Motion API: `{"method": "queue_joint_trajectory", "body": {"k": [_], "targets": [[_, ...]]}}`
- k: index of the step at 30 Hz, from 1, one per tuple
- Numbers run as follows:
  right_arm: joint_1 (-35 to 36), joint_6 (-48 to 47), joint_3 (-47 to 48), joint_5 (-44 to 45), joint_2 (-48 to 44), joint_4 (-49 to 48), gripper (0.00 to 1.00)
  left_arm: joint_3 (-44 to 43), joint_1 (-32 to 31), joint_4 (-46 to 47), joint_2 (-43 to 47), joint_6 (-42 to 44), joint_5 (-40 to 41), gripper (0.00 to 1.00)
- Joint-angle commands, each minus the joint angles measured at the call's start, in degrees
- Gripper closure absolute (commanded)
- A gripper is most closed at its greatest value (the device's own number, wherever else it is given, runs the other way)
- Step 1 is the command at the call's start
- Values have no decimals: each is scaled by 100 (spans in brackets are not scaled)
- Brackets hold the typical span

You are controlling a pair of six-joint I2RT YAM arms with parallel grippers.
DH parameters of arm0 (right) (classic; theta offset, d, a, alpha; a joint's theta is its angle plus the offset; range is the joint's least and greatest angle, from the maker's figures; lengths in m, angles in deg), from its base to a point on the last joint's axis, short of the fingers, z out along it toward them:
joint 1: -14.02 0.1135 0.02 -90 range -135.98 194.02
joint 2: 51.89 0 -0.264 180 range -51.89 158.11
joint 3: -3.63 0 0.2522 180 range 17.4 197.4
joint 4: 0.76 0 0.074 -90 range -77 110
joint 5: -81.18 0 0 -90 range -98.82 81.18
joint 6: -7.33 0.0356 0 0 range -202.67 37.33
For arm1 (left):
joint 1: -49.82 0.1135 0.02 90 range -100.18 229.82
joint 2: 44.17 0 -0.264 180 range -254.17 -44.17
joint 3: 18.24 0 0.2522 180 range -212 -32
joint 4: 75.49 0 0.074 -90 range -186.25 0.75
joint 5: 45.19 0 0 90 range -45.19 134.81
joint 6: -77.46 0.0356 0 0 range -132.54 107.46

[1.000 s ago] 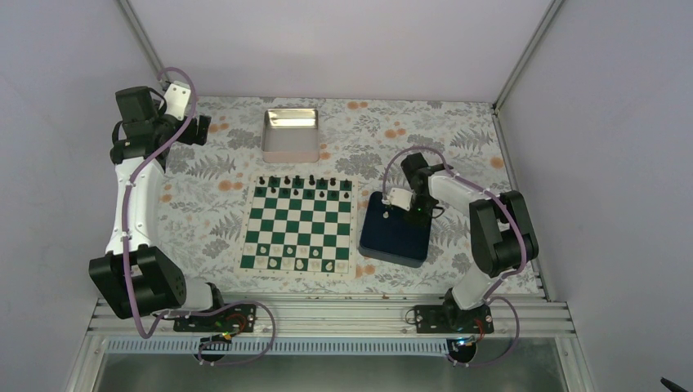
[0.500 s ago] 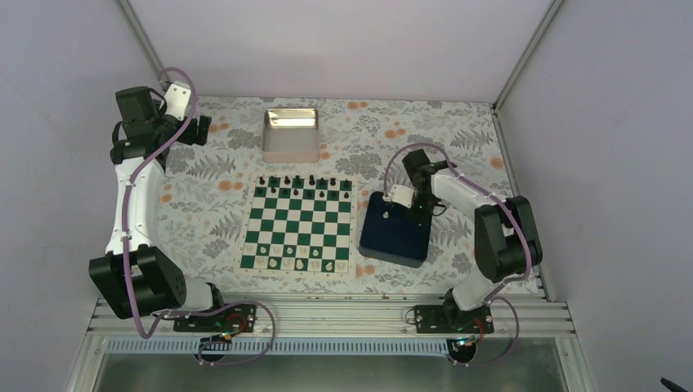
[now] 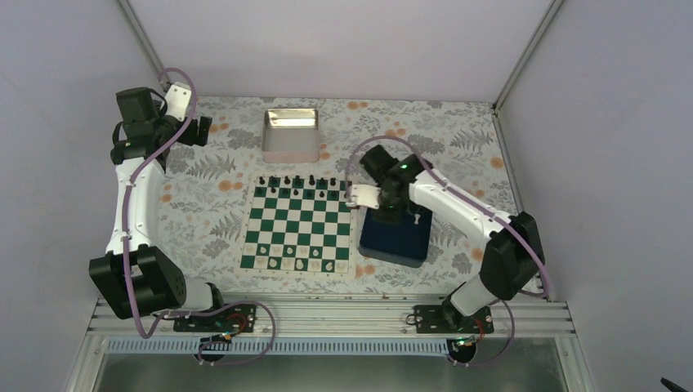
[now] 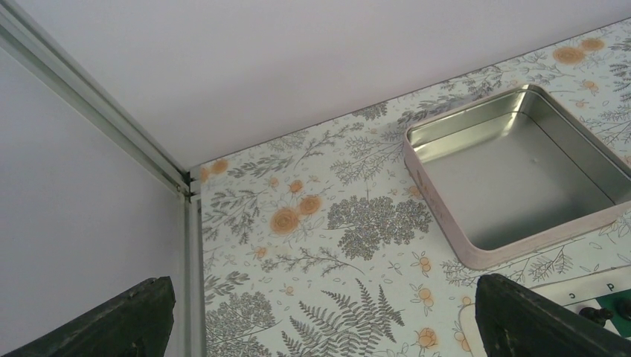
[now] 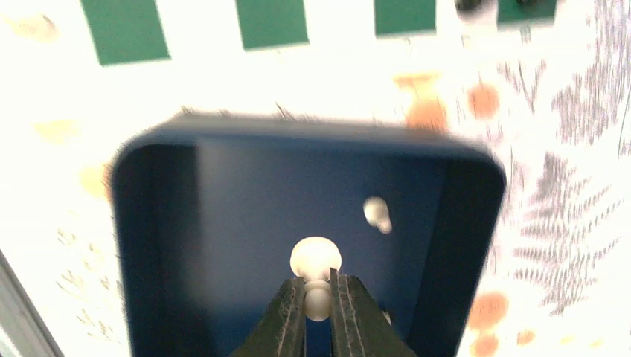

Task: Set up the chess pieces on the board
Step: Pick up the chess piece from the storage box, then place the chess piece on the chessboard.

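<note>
My right gripper (image 5: 318, 286) is shut on a small white chess piece (image 5: 316, 260), held by its neck above the dark blue tray (image 5: 149, 245). A second white piece (image 5: 377, 213) lies on the tray floor. Seen from above, the right gripper (image 3: 391, 209) hovers over the tray's (image 3: 394, 243) far left part, beside the board (image 3: 298, 225). The green and white board has several white pieces (image 3: 301, 264) on its near row and black pieces (image 3: 298, 181) along its far edge. My left gripper (image 4: 327, 327) is open and holds nothing, raised at the far left corner (image 3: 200, 129).
A shiny metal tin (image 3: 290, 135) stands behind the board and shows bare inside in the left wrist view (image 4: 521, 178). The floral cloth (image 3: 458, 147) covers the table. Aluminium posts and white walls close in the sides and back.
The right gripper closed on the white piece in the tray, and its wrist swung left toward the board. The left arm stayed still.
</note>
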Motion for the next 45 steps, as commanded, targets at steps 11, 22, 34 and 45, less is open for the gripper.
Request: {"method": "queue_joint_trajectory", "body": {"k": [11, 22, 34, 45], "targets": [[2063, 347, 1087, -322, 1753, -39, 94, -42, 34, -17, 104, 44, -135, 0], [2467, 218, 1575, -439, 2659, -174, 94, -7, 31, 4, 99, 51, -197, 0], [2474, 146, 1739, -519, 2999, -52, 94, 18, 35, 11, 99, 86, -271, 0], [2474, 186, 1662, -595, 2892, 18, 95, 9, 31, 10, 104, 93, -324, 0]]}}
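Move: The right hand holds a white pawn just above the storage box. The empty square g2 is about 16 cm to its left, 7 cm back and 12 cm below. Beside that square, a white pawn on f2 stands some 4 cm farther left and a white knight on g1 about 4 cm nearer the base. The box's left rim lies about 6 cm left of the hand, level with it in reach, 8 cm down. From the left hand, g2 lies about 24 cm back, 35 cm right, 30 cm below. Carry the pinched pawn with the right gripper out over the box's left rim, about 15 cm to the left while drawing back some 7 cm, and sink about 9 cm onto g2 beside the f2 pawn. Turn the wrist some 20 degrees counter-clockwise and bring the fingers nearer to straight down. Ease to a stop there, fingers still shut on the pawn's head. ##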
